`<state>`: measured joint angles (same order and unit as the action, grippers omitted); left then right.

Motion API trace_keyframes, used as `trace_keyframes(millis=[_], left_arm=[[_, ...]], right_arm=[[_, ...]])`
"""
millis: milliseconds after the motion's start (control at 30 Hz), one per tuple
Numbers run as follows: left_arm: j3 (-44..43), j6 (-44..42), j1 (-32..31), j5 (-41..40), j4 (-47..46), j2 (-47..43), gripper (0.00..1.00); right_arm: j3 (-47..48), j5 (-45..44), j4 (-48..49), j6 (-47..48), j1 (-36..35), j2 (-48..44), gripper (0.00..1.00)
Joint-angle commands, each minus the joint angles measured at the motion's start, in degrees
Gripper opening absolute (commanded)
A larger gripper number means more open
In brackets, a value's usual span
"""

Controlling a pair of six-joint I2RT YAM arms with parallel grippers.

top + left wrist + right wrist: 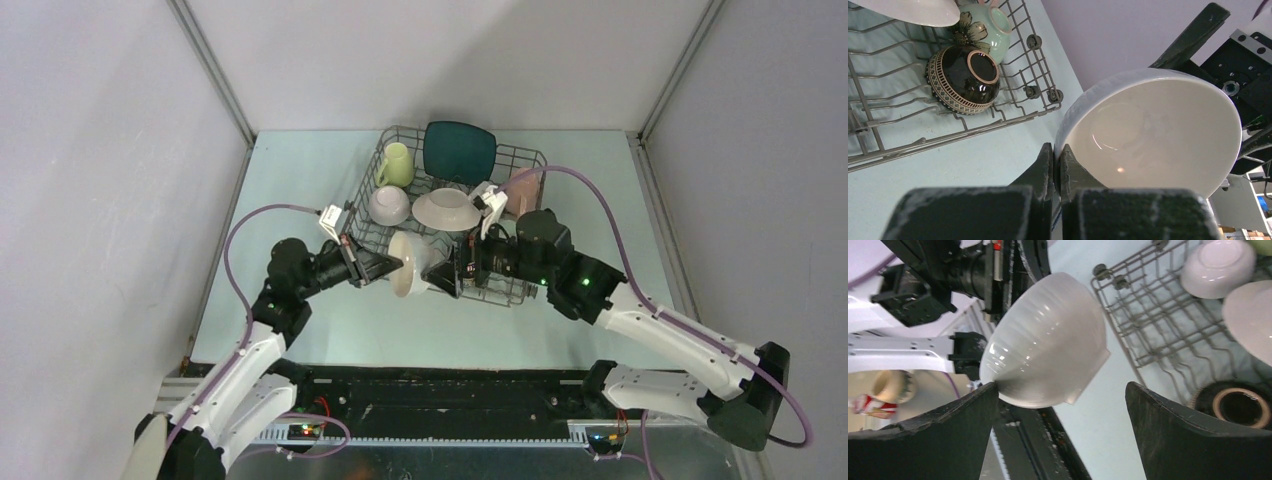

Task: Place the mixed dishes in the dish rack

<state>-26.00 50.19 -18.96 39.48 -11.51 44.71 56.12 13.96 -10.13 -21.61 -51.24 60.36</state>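
Note:
My left gripper [393, 266] is shut on the rim of a white bowl [412, 265], holding it on its side just off the near left corner of the dish rack [520, 160]. One finger [1042, 167] lies outside the bowl [1158, 130], the other inside. My right gripper [450, 278] faces the bowl [1048, 340] from the right and stands open [1061, 387], its left finger [973, 410] close to the bowl. In the rack are a teal square plate [458, 150], yellow-green mug [397, 165], another white bowl [389, 205], white round plate [446, 209], pink cup [524, 190], dark brown bowl [965, 77] and pale green bowl [985, 25].
The rack [948, 132] sits on a pale blue table [300, 180], walled in by grey panels at the left, right and back. A black rail [450, 385] runs along the near edge. The right arm [640, 320] reaches over the rack's near right corner.

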Motion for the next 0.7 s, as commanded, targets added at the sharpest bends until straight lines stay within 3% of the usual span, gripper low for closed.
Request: trace_keyframes(millis=[0, 333, 400, 467, 533, 567, 633, 667], left_arm=[[-0.9, 1.0, -0.5, 0.9, -4.9, -2.3, 0.00], [-2.0, -2.2, -0.6, -6.0, -0.5, -3.4, 0.00], [-2.4, -2.4, -0.7, -6.0, -0.2, -3.3, 0.00], [-2.5, -2.6, -0.6, -6.2, 0.4, -3.3, 0.00], [-2.6, -2.8, -0.6, -6.4, 0.6, -3.4, 0.00], [-2.6, -3.0, -0.6, -6.5, 0.5, -3.5, 0.01], [-2.5, -3.1, -0.6, -6.6, 0.2, -3.8, 0.05], [-2.4, -3.1, -0.6, -6.8, 0.3, -3.8, 0.06]], right_arm=[[0.3, -0.8, 7.5, -7.7, -1.7, 2.5, 1.00], [0.3, -5.0, 11.4, -14.9, -4.9, 6.5, 1.00], [0.3, -5.6, 11.6, -14.9, -4.8, 6.5, 0.96], [0.3, -6.2, 11.4, -14.7, -4.9, 6.3, 0.86], [0.3, -6.8, 11.2, -14.3, -4.9, 6.0, 0.63], [0.3, -7.3, 11.1, -14.1, -4.8, 6.0, 0.42], [0.3, -7.8, 10.9, -13.6, -4.9, 6.0, 0.21], [0.3, -8.0, 10.7, -13.1, -4.8, 6.1, 0.18]])
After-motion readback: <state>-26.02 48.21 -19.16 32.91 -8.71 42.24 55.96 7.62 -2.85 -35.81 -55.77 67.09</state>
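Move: The white bowl, pinched at its lower rim by the left fingers, has its middle about 6 cm to the right hand's left, at about its fore-and-aft place and height. From the left hand its middle is some 5 cm above, 3 cm to the right and 1 cm ahead. In the rack, about 13 cm below the right hand, are the dark bowl, some 8 cm ahead and 3 cm right, the white plate, 19 cm ahead and 2 cm left, and the small white bowl, 19 cm ahead and 15 cm left. The right hand, fingers wide open, reaches left about 4 cm to the underside of the white bowl, sinking about 1 cm and rolling some 10 degrees, then stops and closes by nearly half until its two fingers bear on opposite sides of the bowl's outer wall. The left hand keeps its pinch on the rim all the while, easing only about 1 cm forward and 1 cm left with a slight counter-clockwise turn. ##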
